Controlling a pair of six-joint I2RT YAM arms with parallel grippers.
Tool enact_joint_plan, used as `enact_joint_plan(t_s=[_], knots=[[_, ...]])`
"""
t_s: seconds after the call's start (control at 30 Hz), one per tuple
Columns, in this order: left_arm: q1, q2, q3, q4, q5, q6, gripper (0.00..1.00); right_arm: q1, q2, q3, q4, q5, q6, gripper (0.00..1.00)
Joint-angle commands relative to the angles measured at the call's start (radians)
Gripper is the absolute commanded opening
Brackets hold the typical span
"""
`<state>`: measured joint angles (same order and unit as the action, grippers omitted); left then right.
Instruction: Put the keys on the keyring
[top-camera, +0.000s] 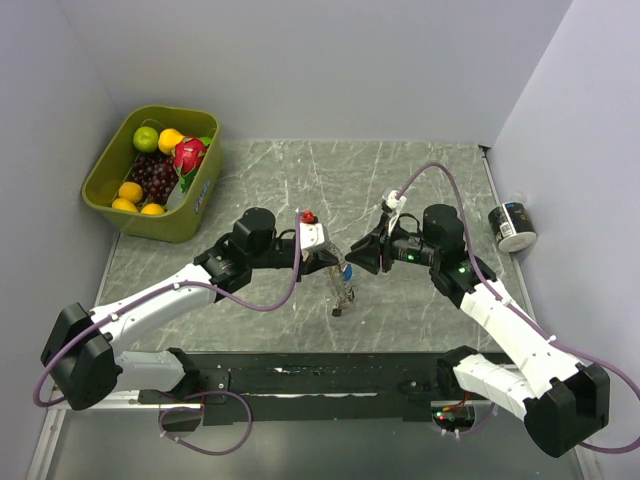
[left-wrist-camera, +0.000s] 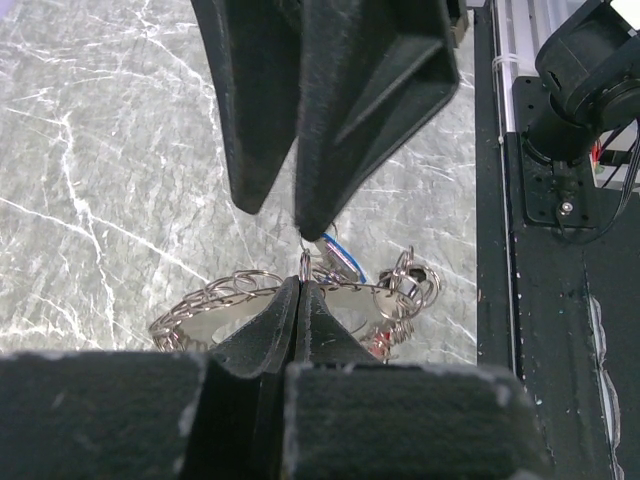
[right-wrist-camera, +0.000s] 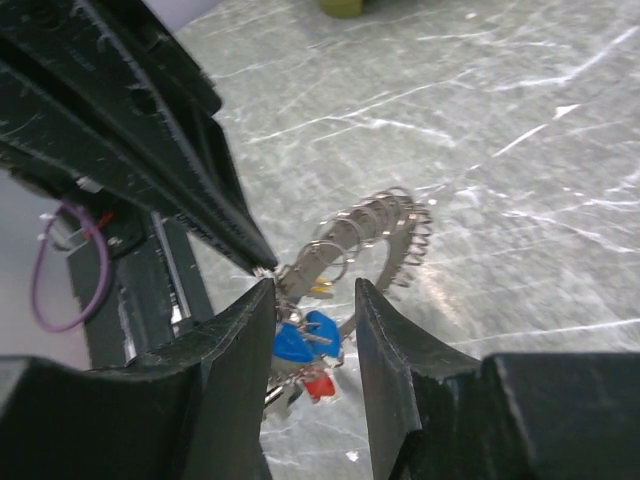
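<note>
The keyring (left-wrist-camera: 215, 300), a silvery beaded wire ring, hangs above the marble table between both grippers. It also shows in the top view (top-camera: 343, 285) and the right wrist view (right-wrist-camera: 385, 235). My left gripper (left-wrist-camera: 302, 280) is shut and pinches the ring's wire at its tips. Keys hang from the ring: blue heads (right-wrist-camera: 300, 340), a red head (right-wrist-camera: 320, 385) and a bit of yellow (right-wrist-camera: 320, 290). A blue one (left-wrist-camera: 338, 252) shows in the left wrist view. My right gripper (right-wrist-camera: 312, 290) is open, its jaws on either side of the hanging keys and facing the left gripper's fingers (right-wrist-camera: 200, 200).
A green basket (top-camera: 112, 160) of fruit stands at the back left. A small dark jar (top-camera: 512, 227) lies at the right wall. The black base rail (top-camera: 300, 380) runs along the near edge, under the arms' bases.
</note>
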<state>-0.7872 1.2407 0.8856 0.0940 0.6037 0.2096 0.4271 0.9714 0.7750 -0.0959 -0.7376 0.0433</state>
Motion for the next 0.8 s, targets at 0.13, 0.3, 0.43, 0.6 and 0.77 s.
enact_joint_plan(t_s=[0.13, 0.3, 0.43, 0.6, 0.77], knots=[[-0.004, -0.03, 0.015, 0.087, 0.002, -0.015, 0.01, -0.005, -0.008, -0.017, 0.044, -0.091, 0.015, 0.43], [-0.004, -0.041, -0.002, 0.119, -0.008, -0.021, 0.01, -0.005, 0.006, -0.013, 0.028, -0.1, 0.01, 0.06], [-0.004, -0.058, -0.028, 0.156, -0.035, -0.026, 0.01, -0.005, 0.007, -0.016, 0.027, -0.088, 0.013, 0.0], [-0.003, -0.104, -0.091, 0.237, -0.074, -0.039, 0.01, -0.008, 0.012, -0.025, 0.031, -0.075, 0.013, 0.0], [-0.003, -0.148, -0.154, 0.346, -0.108, -0.055, 0.01, -0.011, 0.033, -0.04, 0.056, -0.101, 0.02, 0.0]])
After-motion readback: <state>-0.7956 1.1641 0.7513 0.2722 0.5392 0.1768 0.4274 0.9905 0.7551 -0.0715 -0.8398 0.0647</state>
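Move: The thin wire loop of the keyring standing out from the left gripper's shut fingertips is about 1 cm behind and 1 cm to the left of the right hand, level with it. From the left hand it sits some 1 cm to the right, neither ahead nor back. The blue key hangs about 3 cm behind the right hand, not off to either side, and 4 cm below. The red key is roughly 6 cm back, straight behind, and 7 cm down. Draw the open right gripper back about 1.5 cm and slightly left, towards the wire loop at the left fingertips, shutting it on the way to pinch the loop tip to tip. Keep the left gripper's hold on the keyring; once the right has shut, ease the left hand about 1 cm left, tilting its fingers some 5 degrees up, while the right sinks a little. ##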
